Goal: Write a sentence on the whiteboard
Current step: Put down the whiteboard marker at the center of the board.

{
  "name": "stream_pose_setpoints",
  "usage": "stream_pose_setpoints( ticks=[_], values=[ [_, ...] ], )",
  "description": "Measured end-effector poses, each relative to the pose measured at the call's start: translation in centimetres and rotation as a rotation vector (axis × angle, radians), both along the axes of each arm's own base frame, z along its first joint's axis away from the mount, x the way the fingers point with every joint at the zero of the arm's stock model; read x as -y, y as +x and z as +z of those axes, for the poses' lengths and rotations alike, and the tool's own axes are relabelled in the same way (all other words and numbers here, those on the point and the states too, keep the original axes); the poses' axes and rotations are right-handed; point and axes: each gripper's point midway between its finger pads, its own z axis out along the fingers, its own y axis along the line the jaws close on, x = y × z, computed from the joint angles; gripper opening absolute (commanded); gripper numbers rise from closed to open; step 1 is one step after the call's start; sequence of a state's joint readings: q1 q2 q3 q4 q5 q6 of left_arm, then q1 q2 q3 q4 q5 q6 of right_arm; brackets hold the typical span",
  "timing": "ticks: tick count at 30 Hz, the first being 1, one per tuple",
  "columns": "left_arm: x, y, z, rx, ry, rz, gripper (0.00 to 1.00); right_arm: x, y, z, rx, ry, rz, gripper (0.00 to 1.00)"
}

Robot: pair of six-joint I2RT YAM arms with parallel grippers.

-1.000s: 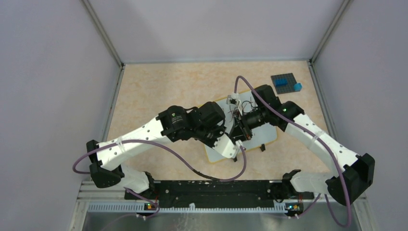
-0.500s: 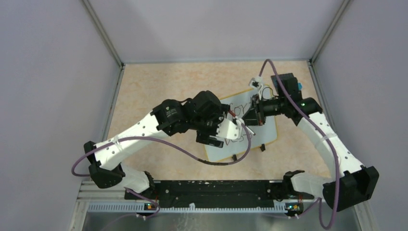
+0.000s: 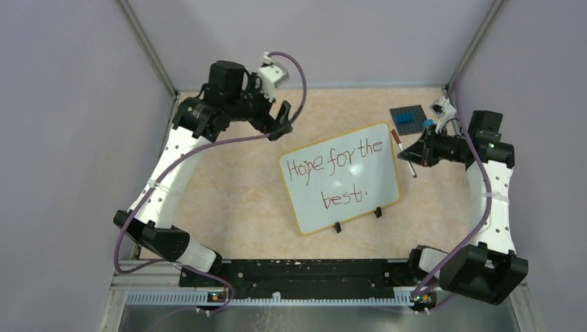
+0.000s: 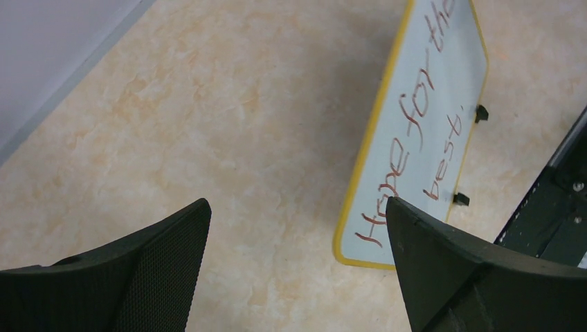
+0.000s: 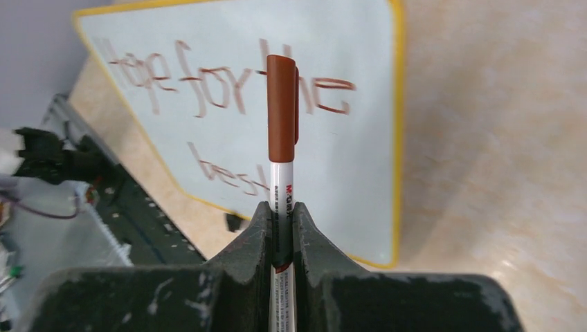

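Note:
The whiteboard [image 3: 360,200] lies tilted at mid-table, white with a yellow rim and two black feet. The sentence [image 3: 335,163] on it reads "Hope for the best." in reddish-brown, on two lines. My right gripper [image 3: 410,151] hovers just off the board's right edge, shut on a capped brown marker [image 3: 396,137]. The right wrist view shows the marker [image 5: 281,104] upright between the fingers of the right gripper [image 5: 281,207], with the whiteboard [image 5: 346,173] and the sentence [image 5: 208,90] behind it. My left gripper [image 3: 275,116] is raised at the back left, open and empty. In its wrist view, the left gripper [image 4: 297,204] looks down on bare table beside the whiteboard [image 4: 453,76].
A dark grey studded plate [image 3: 405,116] with blue bricks [image 3: 428,124] sits at the back right, close to the right gripper. Grey walls enclose the table on three sides. The black base rail [image 3: 304,273] runs along the near edge.
Both arms have drawn back from over the board, the left up to the back left and the right to the right with the marker. The left jaws have opened. The writing is uncovered.

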State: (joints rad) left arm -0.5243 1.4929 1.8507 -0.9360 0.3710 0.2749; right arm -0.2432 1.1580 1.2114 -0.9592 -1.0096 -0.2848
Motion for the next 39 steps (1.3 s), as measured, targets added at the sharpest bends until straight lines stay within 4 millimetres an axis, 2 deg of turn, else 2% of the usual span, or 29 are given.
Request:
stream_pose_setpoints(
  ticks=[3,6,10,14,16,20,25,29,31,33,39],
  values=[
    [-3.6,2.7,0.3,-0.058,-0.081,0.144,0.99,3.7,0.5,-2.5,-0.03,-0.088,-0.102,0.0],
    [-7.0,4.5,-0.7,-0.121,-0.139,0.252,0.99,6.3,0.1,-6.2,-0.104,-0.163,-0.175,0.0],
    [-11.7,5.8,-4.5,-0.236,-0.171,0.376,0.99,8.4,-1.2,-10.6,-0.218,-0.248,-0.242,0.0],
    [-16.0,5.8,-9.2,-0.354,-0.176,0.481,0.99,10.6,-1.2,-13.5,-0.244,-0.353,-0.304,0.0],
    [-17.5,5.6,-10.9,-0.387,-0.168,0.517,0.99,11.6,-1.3,-15.2,-0.264,-0.403,-0.331,0.0],
    [-18.6,5.0,-13.5,-0.426,-0.158,0.525,0.99,13.3,-1.3,-18.3,-0.293,-0.479,-0.385,0.0],
    [-19.0,4.3,-15.7,-0.457,-0.137,0.52,0.99,15.1,0.0,-20.1,-0.291,-0.533,-0.436,0.0],
    [-19.5,3.9,-16.8,-0.471,-0.126,0.516,0.99,16.2,0.7,-22.1,-0.326,-0.561,-0.448,0.08],
    [-19.7,3.7,-17.3,-0.478,-0.123,0.516,0.99,16.5,0.8,-22.9,-0.34,-0.57,-0.45,0.18],
    [-19.8,3.7,-17.7,-0.484,-0.121,0.51,0.99,16.6,0.8,-23.4,-0.354,-0.574,-0.452,0.22],
    [-20.0,3.5,-19.2,-0.514,-0.115,0.502,0.99,16.8,1.0,-24.2,-0.368,-0.577,-0.453,0.43]
  ],
)
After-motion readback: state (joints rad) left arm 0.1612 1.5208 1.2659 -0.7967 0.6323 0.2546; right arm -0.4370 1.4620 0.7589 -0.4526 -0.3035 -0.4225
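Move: The marker, still pinched in the right gripper, is bound for bare tabletop to the right of the whiteboard: about 17 cm right of the right hand, level with it fore and aft, some 25 cm below. The whiteboard's middle is roughly 18 cm left, also level, 17 cm below; the dark tray lies some 33 cm ahead, 15 cm right and 26 cm down. From the left hand, that spot is about 56 cm right, 5 cm back and 35 cm down. The marker is lowered by the right hand some 24 cm while being carried 17 cm to the right, away from the whiteboard, the fingers tipping to point steeply down; near the table they part about a third and let go of it. The empty left hand, jaws wide open, swings about 20 cm left, away from the board, then mostly sinks by nearly as much. ##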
